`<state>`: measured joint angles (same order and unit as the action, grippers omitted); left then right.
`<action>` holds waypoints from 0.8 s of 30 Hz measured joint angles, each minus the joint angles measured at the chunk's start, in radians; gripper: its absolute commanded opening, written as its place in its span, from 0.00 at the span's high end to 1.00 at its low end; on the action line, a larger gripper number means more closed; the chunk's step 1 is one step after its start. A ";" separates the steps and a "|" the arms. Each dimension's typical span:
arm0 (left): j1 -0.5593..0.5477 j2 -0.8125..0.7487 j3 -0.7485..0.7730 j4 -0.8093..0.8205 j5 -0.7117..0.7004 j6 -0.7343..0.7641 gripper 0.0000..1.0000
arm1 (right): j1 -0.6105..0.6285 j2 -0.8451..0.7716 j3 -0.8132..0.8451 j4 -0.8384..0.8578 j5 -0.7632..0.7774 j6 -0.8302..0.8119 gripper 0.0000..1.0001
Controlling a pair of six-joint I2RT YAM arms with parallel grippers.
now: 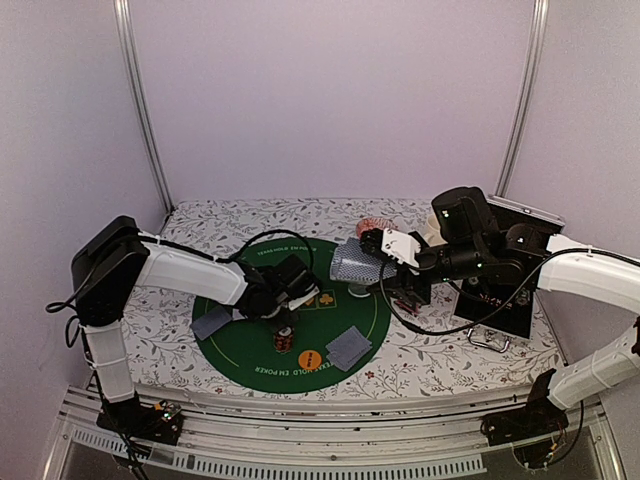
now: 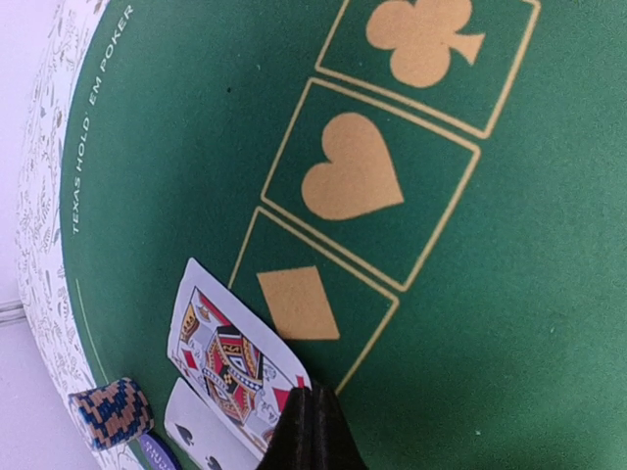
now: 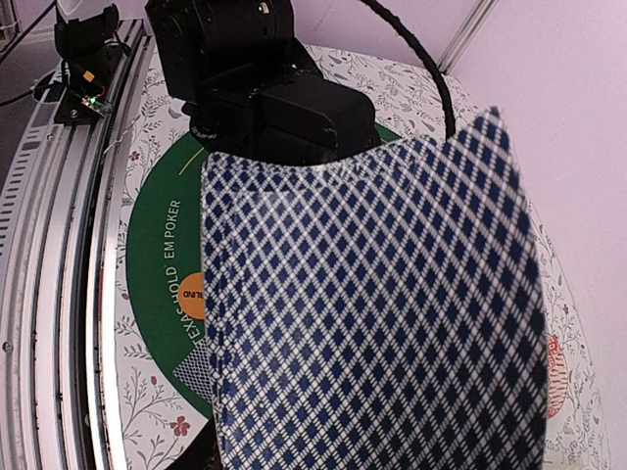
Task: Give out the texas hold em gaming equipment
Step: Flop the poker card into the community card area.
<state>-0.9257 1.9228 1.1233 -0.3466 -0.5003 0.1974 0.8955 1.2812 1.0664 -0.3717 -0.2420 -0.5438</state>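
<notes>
My right gripper (image 1: 370, 263) is shut on a deck of grey-blue-backed playing cards (image 1: 353, 265), held above the green poker mat (image 1: 240, 350). In the right wrist view the deck (image 3: 372, 313) hides the fingers. My left gripper (image 2: 312, 431) is shut low over the mat's middle (image 1: 285, 318), its tips at the corner of a face-up court card (image 2: 230, 357). A second face-up card (image 2: 201, 431) lies beside that one. A striped chip stack (image 2: 113, 413) stands close by (image 1: 285, 342). Face-down cards lie at the mat's left (image 1: 212, 322) and front right (image 1: 348, 347), near an orange button (image 1: 309, 357).
A pink-patterned bowl (image 1: 375, 222) sits at the back behind the deck. A black case (image 1: 495, 310) occupies the right side under my right arm. The flowered tablecloth (image 1: 430, 350) surrounds the mat. Suit boxes (image 2: 353, 181) are printed on the mat ahead of my left fingers.
</notes>
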 measured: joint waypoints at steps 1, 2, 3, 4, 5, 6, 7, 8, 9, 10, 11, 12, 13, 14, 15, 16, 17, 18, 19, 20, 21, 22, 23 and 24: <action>0.000 0.000 0.001 -0.006 0.001 -0.002 1.00 | 0.000 0.000 0.000 -0.002 0.000 0.000 0.57; 0.000 0.000 0.002 -0.011 0.003 -0.004 1.00 | 0.000 0.000 0.000 -0.003 0.000 0.000 0.57; 0.000 0.000 0.003 -0.014 0.004 -0.005 1.00 | 0.000 0.000 0.000 -0.003 0.000 0.000 0.57; 0.000 0.000 0.004 -0.019 0.008 -0.006 1.00 | 0.000 0.000 0.000 -0.003 0.000 0.000 0.57; 0.000 0.000 0.005 -0.022 0.011 -0.008 0.96 | 0.000 0.000 0.000 -0.003 0.000 0.000 0.57; 0.000 0.000 0.006 -0.026 0.015 -0.008 0.92 | 0.000 0.000 0.000 -0.003 0.000 0.000 0.57; 0.000 0.000 0.007 -0.031 0.018 -0.008 0.89 | 0.000 0.000 0.000 -0.003 0.000 0.000 0.57; 0.000 0.000 0.008 -0.035 0.020 -0.010 0.86 | 0.000 0.000 0.000 -0.003 0.000 0.000 0.57; 0.000 0.000 0.009 -0.039 0.023 -0.010 0.84 | 0.000 0.000 0.000 -0.003 0.000 0.000 0.57; 0.000 0.000 0.010 -0.042 0.023 -0.010 0.82 | 0.000 0.000 0.000 -0.003 0.000 0.000 0.57; 0.000 0.000 0.011 -0.046 0.026 -0.012 0.80 | 0.000 0.000 0.000 -0.003 0.000 0.000 0.57; 0.000 0.000 0.012 -0.050 0.027 -0.012 0.78 | 0.000 0.000 0.000 -0.003 0.000 0.000 0.57; 0.000 0.000 0.013 -0.055 0.029 -0.013 0.76 | 0.000 0.000 0.000 -0.003 0.000 0.000 0.57; 0.000 0.000 0.014 -0.061 0.031 -0.014 0.76 | 0.000 0.000 0.000 -0.003 0.000 0.000 0.57; 0.000 0.000 0.015 -0.064 0.033 -0.015 0.75 | 0.000 0.000 0.000 -0.003 0.000 0.000 0.57; 0.000 0.000 0.015 -0.066 0.035 -0.015 0.75 | 0.000 0.000 0.000 -0.004 0.000 0.000 0.57; -0.001 0.000 0.016 -0.068 0.036 -0.016 0.75 | 0.000 0.000 0.000 -0.004 0.000 0.000 0.57; -0.001 0.000 0.018 -0.070 0.038 -0.016 0.75 | 0.000 0.000 0.000 -0.004 0.000 0.000 0.57; -0.001 0.000 0.019 -0.073 0.040 -0.016 0.75 | 0.000 0.000 0.000 -0.004 0.000 0.000 0.57; -0.001 0.000 0.021 -0.076 0.042 -0.016 0.75 | 0.000 0.000 0.000 -0.004 0.000 0.000 0.57; -0.001 0.000 0.023 -0.079 0.044 -0.016 0.75 | 0.000 0.000 0.000 -0.004 0.000 0.000 0.57; -0.001 0.000 0.023 -0.079 0.047 -0.016 0.75 | 0.000 0.000 0.000 -0.004 0.000 0.000 0.57; -0.001 -0.001 0.024 -0.082 0.049 -0.016 0.75 | 0.000 0.000 0.000 -0.004 0.000 0.000 0.57; -0.001 -0.003 0.025 -0.084 0.053 -0.017 0.74 | 0.000 0.000 0.000 -0.004 0.000 -0.001 0.57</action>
<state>-0.9264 1.9194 1.1484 -0.4301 -0.4477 0.1806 0.8955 1.2812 1.0664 -0.3759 -0.2420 -0.5446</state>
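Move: The king card that is to be let go lies bowed on the mat, its near-right corner in the left fingers; its middle is about 4 cm ahead of that hand, 3 cm left, 1 cm below. The spade card is some 3 cm ahead and 8 cm left, the printed diamond about 4 cm ahead and 2 cm right, the brown chip stack roughly 9 cm back and 1 cm right. From the right hand the king is about 14 cm ahead, 25 cm left, 22 cm below. The king card, still pinched by its corner low over the mat, is drawn back barely half a centimetre by the left hand; then the fingers open about a quarter and release it while the hand goes on easing back, about 1 cm in all, its tips tilting down some 5 degrees. The right hand stays put and keeps its hold on the deck. ##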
